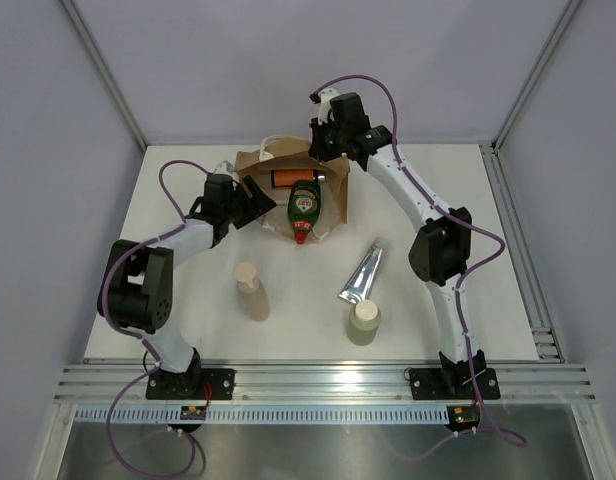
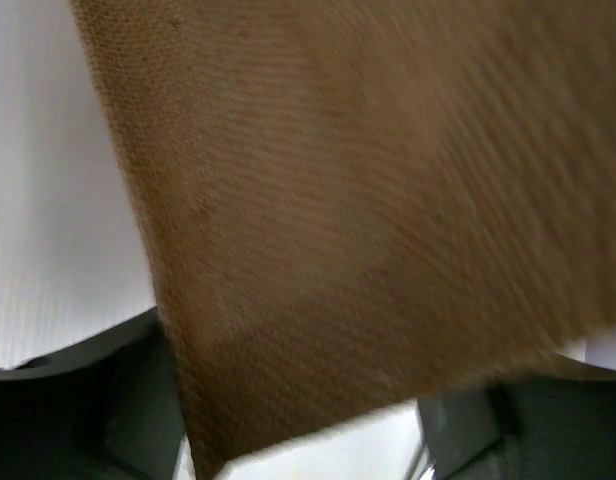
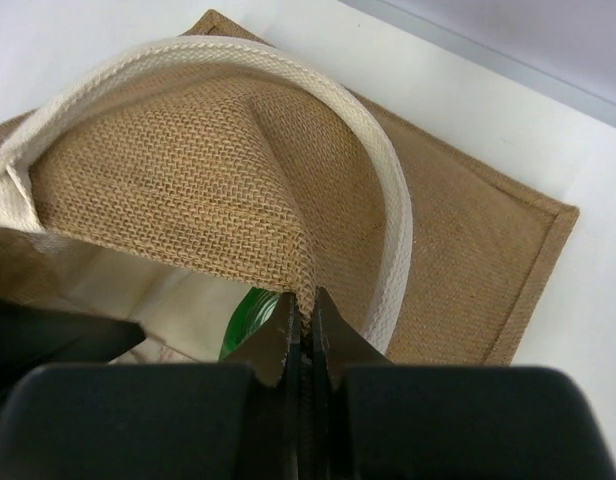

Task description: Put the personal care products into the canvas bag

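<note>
The canvas bag [image 1: 260, 162] lies at the back of the table with its mouth held open. My right gripper [image 1: 333, 142] is shut on the bag's jute rim [image 3: 288, 250], next to a cream handle [image 3: 388, 220]. A green red-capped bottle [image 1: 304, 205] lies in the bag's mouth; it also shows in the right wrist view [image 3: 250, 318]. An orange item [image 1: 286, 178] sits deeper inside. My left gripper [image 1: 256, 205] is at the bag's left edge; its jaws stand wide apart with brown fabric [image 2: 368, 200] over them. Two beige bottles [image 1: 253, 290] [image 1: 365, 322] and the silver-blue tube [image 1: 362, 272] lie on the table. The third beige bottle is hidden.
The white table [image 1: 188, 320] ends at a metal rail [image 1: 318, 385] by the arm bases. Grey walls and frame posts close in the back and sides.
</note>
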Motion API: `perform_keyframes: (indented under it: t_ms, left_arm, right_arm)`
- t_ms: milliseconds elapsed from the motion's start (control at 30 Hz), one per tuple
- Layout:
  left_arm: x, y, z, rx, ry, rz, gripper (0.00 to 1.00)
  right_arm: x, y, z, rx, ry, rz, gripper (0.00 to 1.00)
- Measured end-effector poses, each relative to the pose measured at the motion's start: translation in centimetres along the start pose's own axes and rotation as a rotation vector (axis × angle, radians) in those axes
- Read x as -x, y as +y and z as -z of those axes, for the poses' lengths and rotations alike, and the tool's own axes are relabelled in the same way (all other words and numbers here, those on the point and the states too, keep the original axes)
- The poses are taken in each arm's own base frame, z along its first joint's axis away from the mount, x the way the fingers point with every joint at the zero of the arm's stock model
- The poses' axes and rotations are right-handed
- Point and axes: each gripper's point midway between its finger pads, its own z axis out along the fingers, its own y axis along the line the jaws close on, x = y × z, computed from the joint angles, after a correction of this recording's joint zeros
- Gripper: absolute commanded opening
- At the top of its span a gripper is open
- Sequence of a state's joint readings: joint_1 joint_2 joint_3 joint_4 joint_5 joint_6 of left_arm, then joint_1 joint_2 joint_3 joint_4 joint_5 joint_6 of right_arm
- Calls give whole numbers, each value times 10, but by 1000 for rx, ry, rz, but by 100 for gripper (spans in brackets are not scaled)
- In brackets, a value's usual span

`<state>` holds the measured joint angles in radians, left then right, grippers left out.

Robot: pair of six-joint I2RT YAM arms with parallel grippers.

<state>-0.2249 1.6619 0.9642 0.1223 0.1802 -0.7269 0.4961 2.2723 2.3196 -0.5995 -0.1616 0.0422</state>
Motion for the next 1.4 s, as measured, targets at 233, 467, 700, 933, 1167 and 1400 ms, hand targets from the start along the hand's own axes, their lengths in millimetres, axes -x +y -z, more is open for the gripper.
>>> perform_keyframes:
  t_ms: [233,467,700,933,1167,1400]
  left_arm:
    - [4,6,-18,7,-8,19,0]
    - [13,-7,-9,-76,17,61,0]
    - [52,-56,31,-223,34,228,0]
    - [92,-85,47,-310,26,427,0]
    - [106,-91,27,-312,51,539,0]
    - [118,-99,25,-325,43,556,0]
  right_arm:
    - [-1,6,8,21,6,-20,0]
    - [-3,7,9,34,15,-7,0]
    - [3,7,16,77,17,76,17]
    - [-13,9,26,214,87,223,89]
    - [-28,16,57,377,106,420,99]
    - [-2,61,149,569,-66,681,98]
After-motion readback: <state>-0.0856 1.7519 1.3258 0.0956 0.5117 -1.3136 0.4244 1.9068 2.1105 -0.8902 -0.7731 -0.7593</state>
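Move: The canvas bag's left edge already lies between the left hand's half-open fingers, some 2 cm ahead and a touch lower. Inside the bag, the green bottle is about 8 cm to that hand's right and 1 cm back, the orange bottle 6 cm right and 5 cm ahead; the beige bottle stands roughly 19 cm back and 2 cm left. The right hand still grips the bag's far rim, the green bottle about 10 cm back, 1 cm left and 12 cm below. The left fingers pinch shut on the canvas bag's left edge after a short nudge forward and down, then haul that edge up some 15 cm and about 5 cm forward, the hand rolling left side down by about 35 degrees. Partway through the lift the right fingers open and let go of the rim, and that hand pulls back, then also up, turning counter-clockwise. ##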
